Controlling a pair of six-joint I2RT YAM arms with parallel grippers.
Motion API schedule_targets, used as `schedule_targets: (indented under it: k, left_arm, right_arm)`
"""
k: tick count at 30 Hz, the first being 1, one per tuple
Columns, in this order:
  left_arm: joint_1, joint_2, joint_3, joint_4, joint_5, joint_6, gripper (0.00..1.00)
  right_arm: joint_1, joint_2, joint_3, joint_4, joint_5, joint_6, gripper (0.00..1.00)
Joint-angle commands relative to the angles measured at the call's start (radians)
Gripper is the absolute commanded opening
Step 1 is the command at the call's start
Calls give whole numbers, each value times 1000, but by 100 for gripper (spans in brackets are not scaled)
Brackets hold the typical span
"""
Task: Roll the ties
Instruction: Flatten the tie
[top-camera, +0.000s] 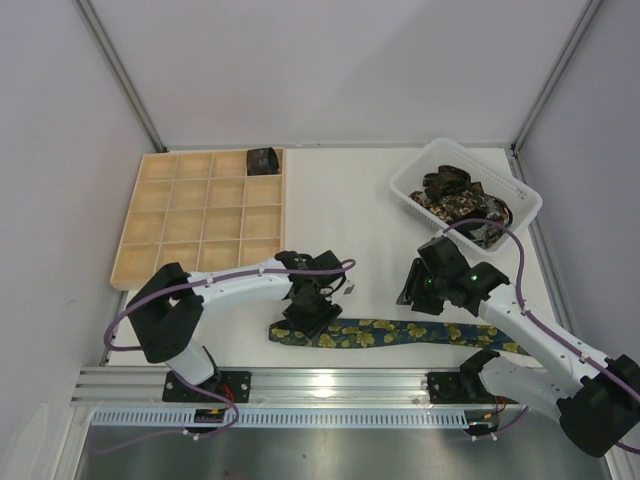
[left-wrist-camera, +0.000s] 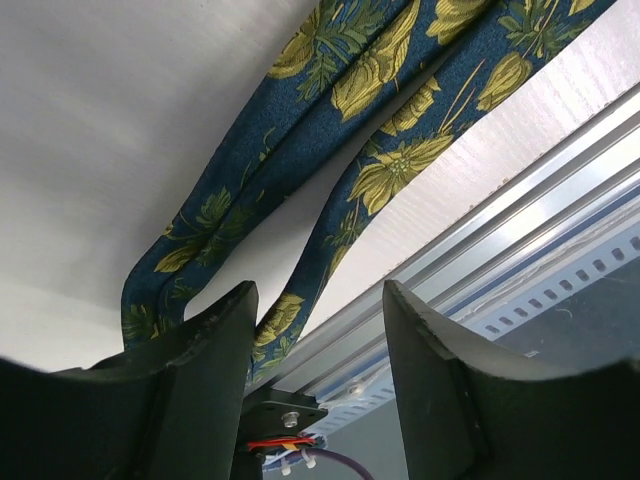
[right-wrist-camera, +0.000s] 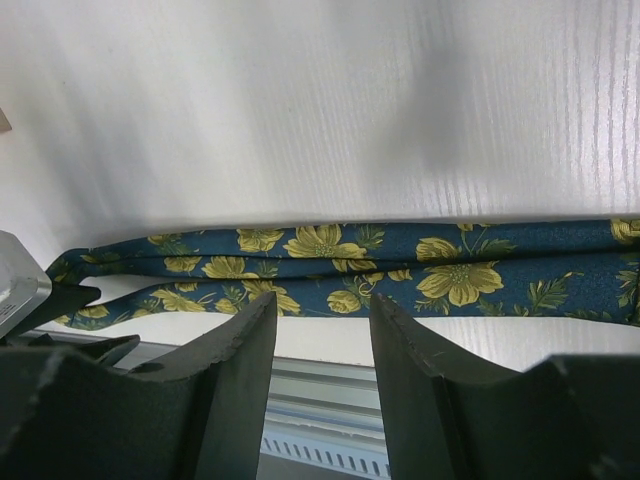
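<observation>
A navy tie with yellow-green flowers (top-camera: 390, 333) lies folded double along the table's near edge, its fold at the left. It also shows in the left wrist view (left-wrist-camera: 330, 130) and the right wrist view (right-wrist-camera: 400, 268). My left gripper (top-camera: 308, 312) hovers over the folded left end, open and empty. My right gripper (top-camera: 420, 290) hangs just behind the tie's right half, open and empty. A rolled dark tie (top-camera: 262, 160) sits in a back corner cell of the wooden tray. Several dark ties with gold prints (top-camera: 455, 200) lie in the white basket.
The pale wooden grid tray (top-camera: 200, 220) stands at the back left. The white slotted basket (top-camera: 525, 195) stands at the back right. An aluminium rail (top-camera: 340, 385) runs along the near table edge, just below the tie.
</observation>
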Motion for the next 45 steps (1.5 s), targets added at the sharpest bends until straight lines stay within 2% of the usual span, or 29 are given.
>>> schedule_targets:
  k: [1,4,7,8,9,10,22,27,36,45]
  left_arm:
    - [-8,-14,1,32,-5,2,59]
    - [-8,-25,-10,54,-1,-2,52]
    - [-8,-9,-9,48,-5,3,26]
    - [-8,-6,-7,46,-5,5,10]
    - [-8,-6,-4,40,-7,2,3]
    - [-8,-9,-1,39,-7,2,1]
    - [-2,-146,47,8,-25,-66,1]
    - [39,-152,57,16,-21,-84,1]
    - [121,-124,87,40,61,-75,0]
    - [167,-28,94,28,33,-81,0]
  right_arm:
    - [-4,-13,11,10,-22,-5,48]
    - [-4,-13,-3,22,-33,2,48]
    - [-4,-11,-20,32,-46,6,48]
    - [-4,-8,-25,33,-49,8,48]
    - [-3,-8,-29,36,-55,6,48]
    - [-3,-6,-38,41,-58,6,48]
    - [8,41,-38,58,-67,-24,47]
    - [17,56,-38,58,-69,-32,47]
    - [25,64,-41,53,-72,-41,47]
    - [64,96,-43,73,-66,-29,47]
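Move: The left hand is down at the tie with its fingers still open, the near strand between them or within about 1 cm, roughly 1 cm below the hand point. The tie's far fold lies some 4 cm ahead of that hand, and the tie's left end about 9 cm to its left and 1 cm farther out. Some 8 cm beneath the open right hand and about 2 cm back runs the tie's middle stretch; the near strand by the left hand is about 22 cm to the right hand's left and 4 cm back. The left fingers shut on the tie's near strand and pinch it, then lift it some 4 cm and carry it about 5 cm forward, sinking a little at the end as the wrist turns roughly 10 degrees counter-clockwise. Meanwhile the right hand, fingers open and empty, eases down about 3 cm and slightly back and left, towards the middle stretch. ##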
